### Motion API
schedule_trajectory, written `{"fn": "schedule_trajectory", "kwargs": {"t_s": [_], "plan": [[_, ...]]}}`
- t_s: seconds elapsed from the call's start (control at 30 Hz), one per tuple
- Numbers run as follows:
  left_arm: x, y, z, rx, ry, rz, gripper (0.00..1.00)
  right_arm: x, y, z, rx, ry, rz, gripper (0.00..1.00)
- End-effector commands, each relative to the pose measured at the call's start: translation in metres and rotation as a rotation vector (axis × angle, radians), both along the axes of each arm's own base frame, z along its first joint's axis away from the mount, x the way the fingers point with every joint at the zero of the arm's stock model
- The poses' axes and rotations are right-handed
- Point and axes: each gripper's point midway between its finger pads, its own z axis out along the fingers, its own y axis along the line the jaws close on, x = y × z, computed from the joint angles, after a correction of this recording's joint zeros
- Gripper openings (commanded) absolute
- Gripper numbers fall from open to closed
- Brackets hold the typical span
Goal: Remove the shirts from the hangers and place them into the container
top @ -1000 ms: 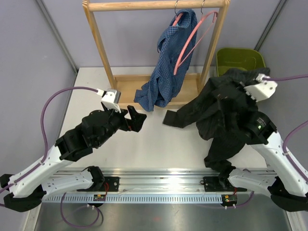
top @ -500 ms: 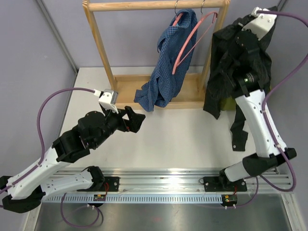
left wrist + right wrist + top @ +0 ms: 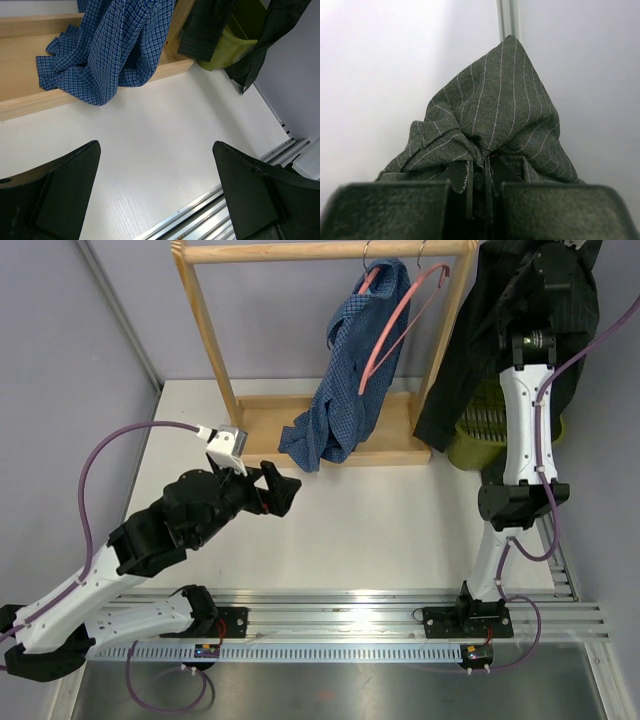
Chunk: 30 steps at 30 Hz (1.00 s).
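Observation:
The black pinstriped shirt (image 3: 462, 350) hangs high at the far right, bunched in my shut right gripper (image 3: 479, 165), and its tails drape over the olive-green container (image 3: 478, 430). The blue checked shirt (image 3: 350, 360) hangs from a pink hanger (image 3: 371, 280) on the rack, its hem lying on the rack's base. Next to it a second pink hanger (image 3: 400, 325) hangs bare. My left gripper (image 3: 280, 485) stands open and empty above the table, short of the blue shirt (image 3: 115, 45). The container (image 3: 227, 47) and the black shirt's sleeves (image 3: 210, 25) show at the upper right of the left wrist view.
The light wooden rack (image 3: 205, 330) stands at the back of the white table (image 3: 380, 530), its base board under the blue shirt. A metal rail (image 3: 350, 615) runs along the near edge. Grey walls close in on both sides.
My right arm has lifted the black shirt from the table up to full height over the container. The left arm has barely moved.

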Motion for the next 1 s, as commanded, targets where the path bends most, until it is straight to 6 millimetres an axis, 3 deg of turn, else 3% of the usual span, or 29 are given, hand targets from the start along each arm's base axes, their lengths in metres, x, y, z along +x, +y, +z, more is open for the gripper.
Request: {"fn": "schedule_trajectory", "kwargs": {"t_s": [0.0,0.07,0.23,0.27,0.3,0.47,0.5,0.53,0.6,0.63,0.7,0.73,0.83,0.9,0.97], "plan": [[0.001,0.003,0.024,-0.047,-0.03,0.013,0.99,-0.025,0.004,0.085,-0.112,-0.322,0.071,0.0],[-0.001,0.006,0.022,-0.039,-0.019,0.018,0.99,-0.039,-0.001,0.108,-0.104,-0.446,0.094,0.0],[0.001,0.01,0.026,-0.026,-0.02,0.038,0.99,-0.082,0.018,0.158,-0.18,-0.772,0.18,0.0],[0.001,0.01,0.025,-0.019,-0.015,0.041,0.99,-0.087,0.022,0.162,-0.206,-0.807,0.191,0.0],[0.002,0.009,0.026,-0.017,-0.015,0.042,0.99,-0.109,0.023,0.172,-0.228,-0.923,0.184,0.0],[0.006,0.002,0.022,-0.017,-0.003,0.039,0.99,-0.125,0.026,0.179,-0.258,-0.99,0.181,0.0],[0.005,-0.001,0.021,-0.017,0.003,0.031,0.99,-0.121,0.026,0.176,-0.257,-0.984,0.175,0.0],[0.006,-0.004,0.018,-0.011,0.01,0.027,0.99,-0.109,0.009,0.167,-0.259,-0.949,0.133,0.0],[0.006,-0.008,0.016,-0.012,0.019,0.016,0.99,-0.089,0.0,0.152,-0.242,-0.905,0.115,0.0],[0.007,-0.009,0.014,-0.011,0.024,0.016,0.99,-0.065,-0.01,0.132,-0.229,-0.845,0.097,0.0],[0.006,-0.01,0.011,-0.016,0.031,0.012,0.99,-0.044,-0.019,0.111,-0.195,-0.806,0.088,0.0],[0.005,-0.01,0.011,-0.019,0.034,0.011,0.99,-0.021,-0.026,0.09,-0.178,-0.752,0.082,0.0],[0.003,-0.007,0.008,-0.022,0.04,0.018,0.99,0.012,-0.042,0.06,-0.151,-0.696,0.074,0.0],[0.003,-0.004,0.008,-0.024,0.042,0.025,0.99,0.03,-0.05,0.05,-0.123,-0.648,0.088,0.0],[0.002,-0.002,0.008,-0.028,0.047,0.033,0.99,0.031,-0.049,0.056,-0.119,-0.692,0.113,0.0]]}}
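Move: The right hand already grips the striped dark shirt, high up; the green container it is meant for has its middle about 6 cm ahead, 5 cm to the right and some 50 cm below. The rack's right post is about 16 cm to the left and 2 cm ahead. The empty pink hanger lies some 28 cm left, 3 cm back and 15 cm lower. From the idle left hand the container lies about 38 cm ahead, 61 cm to the right and 25 cm below. Keeping its pinch on the dark shirt, the right hand nudges forward, then swings up about 14 cm while drawing back some 9 cm, the fingers tipping upward by nearly 50 degrees. It then reverses quickly, reaching forward and down about 11 cm each and drifting right, to finish slightly farther out and higher over the container, the fingers tipping partway down again. ##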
